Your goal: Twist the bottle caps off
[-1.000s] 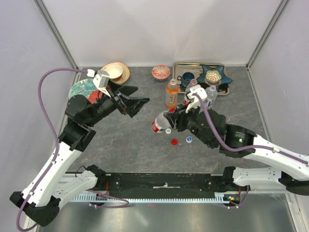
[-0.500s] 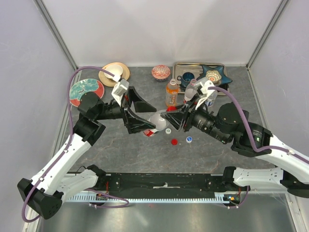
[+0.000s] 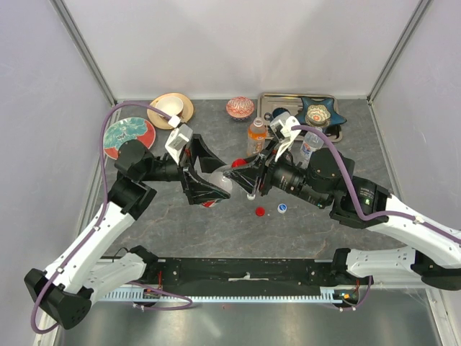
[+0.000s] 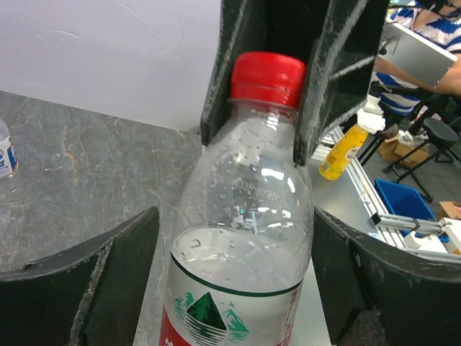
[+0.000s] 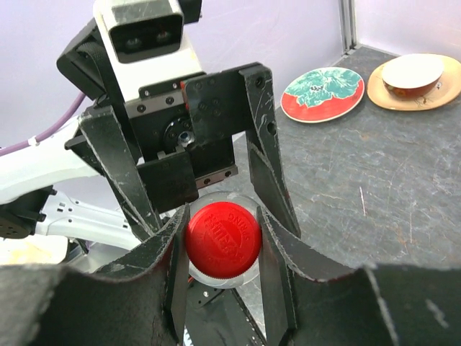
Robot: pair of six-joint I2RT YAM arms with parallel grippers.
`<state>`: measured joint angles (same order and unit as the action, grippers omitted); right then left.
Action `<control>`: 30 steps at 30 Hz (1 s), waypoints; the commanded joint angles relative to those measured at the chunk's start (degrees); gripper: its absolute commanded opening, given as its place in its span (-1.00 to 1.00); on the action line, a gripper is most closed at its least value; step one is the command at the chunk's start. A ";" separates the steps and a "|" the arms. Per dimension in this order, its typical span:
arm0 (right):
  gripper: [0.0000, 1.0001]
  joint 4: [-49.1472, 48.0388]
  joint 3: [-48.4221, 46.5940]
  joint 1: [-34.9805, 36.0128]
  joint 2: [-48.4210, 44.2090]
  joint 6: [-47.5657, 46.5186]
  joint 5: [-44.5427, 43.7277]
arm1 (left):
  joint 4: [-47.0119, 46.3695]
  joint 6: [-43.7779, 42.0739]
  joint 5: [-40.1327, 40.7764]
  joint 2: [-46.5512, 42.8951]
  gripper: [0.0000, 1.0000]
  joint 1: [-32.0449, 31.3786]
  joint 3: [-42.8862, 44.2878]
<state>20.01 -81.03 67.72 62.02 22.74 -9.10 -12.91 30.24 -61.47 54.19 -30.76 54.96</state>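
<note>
A clear bottle [image 3: 223, 179] with a red cap [image 5: 223, 241] and a green mountain label [image 4: 230, 295] hangs tilted above the table between both grippers. My right gripper [image 5: 222, 220] is shut on the cap, one finger on each side; in the top view it [image 3: 241, 173] meets the bottle from the right. My left gripper [image 4: 234, 216] is spread around the bottle's body, with a thin gap on one side, and comes from the left [image 3: 216, 182]. The orange bottle [image 3: 256, 135] and another clear bottle [image 3: 311, 144] stand behind. The fourth bottle is hidden.
Loose caps lie on the table: red [image 3: 260, 211], blue [image 3: 282, 207], white [image 3: 251, 195]. A metal tray [image 3: 297, 98] at the back holds a blue mug [image 3: 276, 115] and a star dish [image 3: 320, 114]. Plates [image 3: 128, 135], [image 3: 171, 108] and a bowl [image 3: 240, 107] sit behind.
My right gripper has carried the bottle up and to the left. My left gripper has swung in from the back left and now straddles the bottle's body.
</note>
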 commanded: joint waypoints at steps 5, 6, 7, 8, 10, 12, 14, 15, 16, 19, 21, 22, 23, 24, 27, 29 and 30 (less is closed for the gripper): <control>-1.00 -4.63 -2.11 -0.66 1.17 0.37 2.51 | 3.76 -7.65 -1.64 -2.78 0.65 -1.23 -0.82; -1.00 -4.80 -2.11 -0.75 1.44 0.63 2.77 | 4.11 -8.26 -1.55 -2.78 0.64 -1.49 -0.64; -1.00 -4.80 -2.20 -0.84 1.70 0.64 2.95 | 4.20 -8.44 -1.28 -2.60 0.64 -1.58 -0.56; -1.00 -4.80 -2.20 -0.93 1.79 0.72 3.21 | 4.29 -8.53 -1.37 -2.52 0.64 -1.67 -0.38; -1.00 -4.80 -2.20 -1.19 2.05 1.07 3.65 | 4.64 -8.97 -1.28 -2.25 0.63 -1.93 -0.12; -1.00 -5.07 -2.20 -1.45 2.23 1.25 4.27 | 5.43 -9.67 -1.37 -2.08 0.60 -2.46 0.24; -1.00 -5.16 -2.28 -1.98 2.40 1.43 4.71 | 5.96 -10.11 -1.37 -1.72 0.54 -2.63 0.32; -1.00 -5.24 -2.29 -2.16 2.49 1.51 4.97 | 6.22 -10.46 -1.37 -1.72 0.51 -2.81 0.32; -1.00 -5.24 -2.29 -2.33 2.49 1.60 5.15 | 6.31 -10.64 -1.37 -1.72 0.46 -2.90 0.15; -1.00 -5.33 -2.11 -2.77 2.58 1.95 5.32 | 7.01 -11.34 -1.28 -1.81 0.31 -3.08 -0.11; -1.00 -5.33 -2.02 -2.95 2.67 1.95 5.67 | 7.37 -11.95 -1.19 -1.90 0.23 -3.16 -0.12; -1.00 -5.33 -2.02 -3.04 2.76 1.96 5.76 | 7.63 -12.04 -1.19 -1.99 0.16 -3.16 -0.03; -1.00 -5.33 -2.02 -3.12 2.76 2.13 5.76 | 7.63 -12.22 -1.19 -2.07 0.15 -3.16 -0.03; -1.00 -5.33 -1.94 -3.12 2.76 2.13 5.76 | 7.89 -12.57 -1.11 -2.16 0.14 -3.16 0.06; -0.97 -5.25 -1.93 -3.12 2.67 2.04 6.11 | 8.51 -13.01 -0.75 -2.43 0.08 -3.25 0.06; -0.44 -4.98 -2.11 -3.12 2.49 2.22 6.03 | 8.86 -13.27 -0.14 -2.60 0.03 -3.25 0.06; 0.00 -4.89 -2.37 -3.12 2.41 2.04 5.77 | 9.04 -13.54 0.21 -2.69 0.02 -3.34 0.06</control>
<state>18.65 -81.06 64.97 64.47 23.40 -3.22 -4.73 20.27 -61.04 52.45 -33.04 54.22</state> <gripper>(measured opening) 0.435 0.657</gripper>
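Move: The red-capped bottle already stands between the left gripper's open fingers, its middle only about 1 cm to the right and 2 cm below them; its cap is roughly 5 cm right, 2 cm back and 6 cm up. The right gripper holds it at that cap, the bottle's middle some 2 cm ahead, 4 cm left and 8 cm below. On the table, 28 cm below the right hand, a loose red cap lies 7 cm right, level. Close the left gripper around the bottle's body below the shoulder until both fingers bear on its sides, easing the hand back about 1 cm and then down some 2 cm as they shut. Keep the right gripper's pinch at the red cap unchanged, and bring it about 1.5 cm left towards the left hand, sinking slightly; don't twist yet. ##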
